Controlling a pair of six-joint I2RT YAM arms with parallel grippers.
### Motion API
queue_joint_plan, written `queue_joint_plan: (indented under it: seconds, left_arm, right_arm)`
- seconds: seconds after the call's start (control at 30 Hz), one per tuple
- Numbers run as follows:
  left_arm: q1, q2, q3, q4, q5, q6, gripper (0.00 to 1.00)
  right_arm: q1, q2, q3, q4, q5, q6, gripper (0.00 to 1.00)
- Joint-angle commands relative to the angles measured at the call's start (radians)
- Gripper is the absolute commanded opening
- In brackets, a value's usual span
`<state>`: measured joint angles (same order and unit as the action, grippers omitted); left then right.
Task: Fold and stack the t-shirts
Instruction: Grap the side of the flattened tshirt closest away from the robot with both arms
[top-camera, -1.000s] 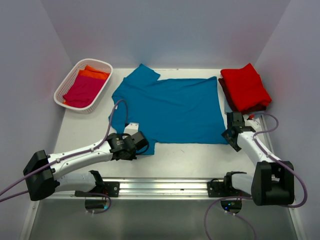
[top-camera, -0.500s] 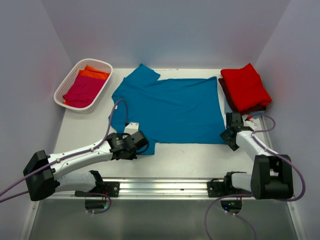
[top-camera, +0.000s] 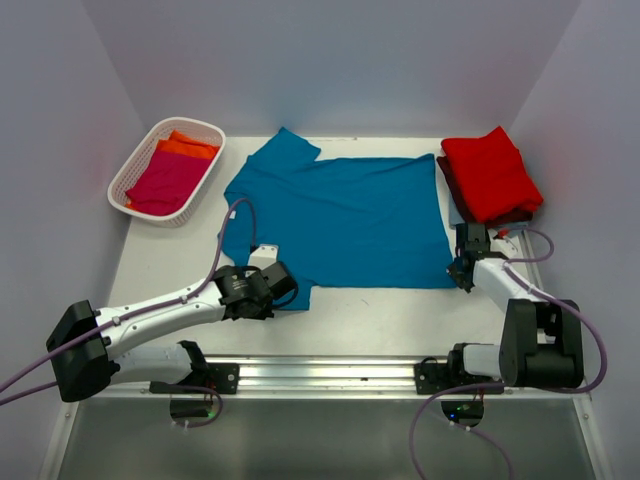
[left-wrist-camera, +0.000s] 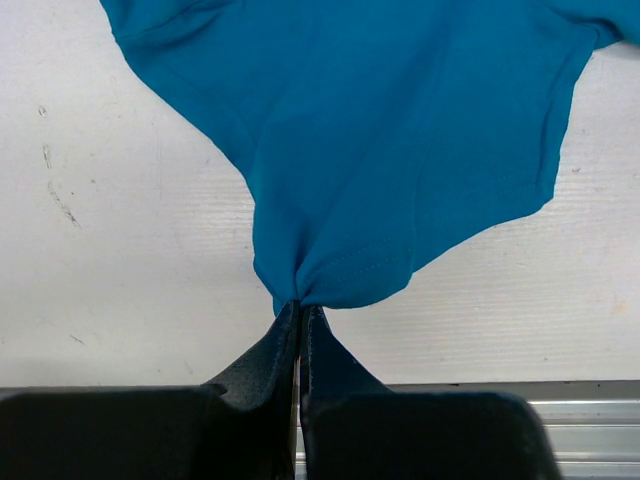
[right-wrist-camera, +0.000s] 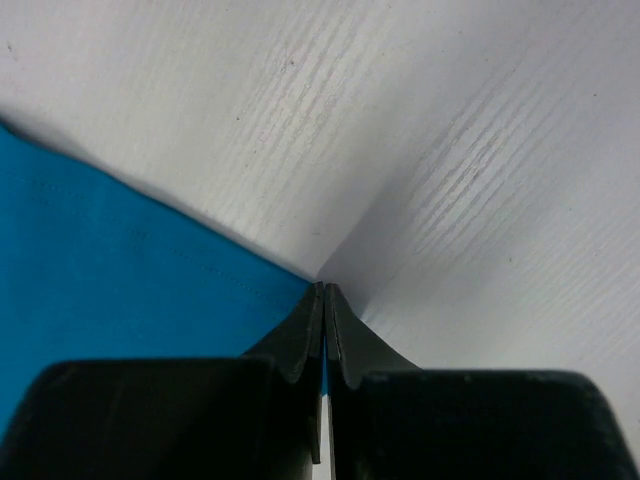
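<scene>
A teal blue t-shirt lies spread flat on the white table. My left gripper is at its near left corner. In the left wrist view that gripper is shut on a bunched tip of the teal cloth. My right gripper is at the shirt's near right corner. In the right wrist view it is shut, with the corner of the teal cloth lying flat under the fingers. A folded red t-shirt lies on a maroon one at the back right.
A white lattice basket at the back left holds a magenta shirt and an orange one. A metal rail runs along the near edge between the arm bases. Walls close in the table on three sides.
My right gripper has moved in to the shirt's near right corner and shut. The left arm and its grip have not moved.
</scene>
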<state>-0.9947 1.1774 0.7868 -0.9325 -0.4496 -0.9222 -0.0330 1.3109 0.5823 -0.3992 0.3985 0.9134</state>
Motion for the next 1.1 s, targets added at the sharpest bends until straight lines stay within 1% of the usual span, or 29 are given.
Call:
queue_joint_plan:
  seconds: [0.0, 0.27, 0.33, 0.37, 0.4, 0.47, 0.7, 0.97, 1.07]
  left_arm:
    - [0.008, -0.013, -0.006, 0.014, -0.017, 0.003, 0.0]
    - [0.011, -0.009, -0.001, 0.012, -0.018, 0.002, 0.0]
    - [0.011, -0.007, 0.002, 0.011, -0.017, 0.003, 0.0]
    - [0.011, -0.009, 0.002, 0.011, -0.018, 0.003, 0.0]
    - [0.011, -0.007, 0.0, 0.011, -0.018, 0.003, 0.0]
    - [0.01, -0.007, 0.003, 0.009, -0.018, 0.003, 0.0]
    - [0.013, -0.007, 0.002, 0.006, -0.023, 0.002, 0.0]
    - [0.013, 0.004, 0.003, 0.006, -0.024, 0.006, 0.0]
    - [0.014, -0.001, 0.005, 0.003, -0.026, 0.003, 0.0]
  right_arm:
    - [-0.001, -0.002, -0.026, -0.006, -0.024, 0.01, 0.0]
    - [-0.002, -0.081, -0.022, -0.056, -0.021, -0.021, 0.0]
    - [-0.002, -0.084, -0.01, -0.064, -0.036, -0.044, 0.08]
    - [-0.002, -0.084, -0.006, -0.079, -0.038, -0.05, 0.23]
    - [-0.002, -0.082, 0.001, -0.085, -0.043, -0.054, 0.29]
    - [-0.004, -0.087, 0.008, -0.104, -0.043, -0.057, 0.34]
    - [-0.004, -0.137, -0.015, -0.116, -0.052, -0.068, 0.34]
    - [-0.002, -0.142, -0.036, -0.124, -0.13, -0.048, 0.34]
    - [-0.004, -0.151, -0.059, -0.11, -0.135, -0.045, 0.34]
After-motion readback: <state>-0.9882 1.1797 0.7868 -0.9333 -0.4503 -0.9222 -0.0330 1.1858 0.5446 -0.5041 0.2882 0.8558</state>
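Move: The t-shirt's near right corner is already at the right hand's shut fingertips, right at the hand point and at table height. From there the middle of the t-shirt's body lies some 28 cm to the left and 18 cm ahead, and the folded stack about 28 cm ahead and 10 cm to the right, slightly higher. From the left hand, still gripping the sleeve, the corner lies about 45 cm to the right, 10 cm ahead and 7 cm lower. Letting go of the near right corner, the right hand opens its fingers to about a third while drawing back some 2.5 cm and left about 2 cm, low over the table. It ends with the parted fingertips astride that corner, the wrist turned about 5 degrees counter-clockwise. The left hand stays still and keeps its pinch on the sleeve. ##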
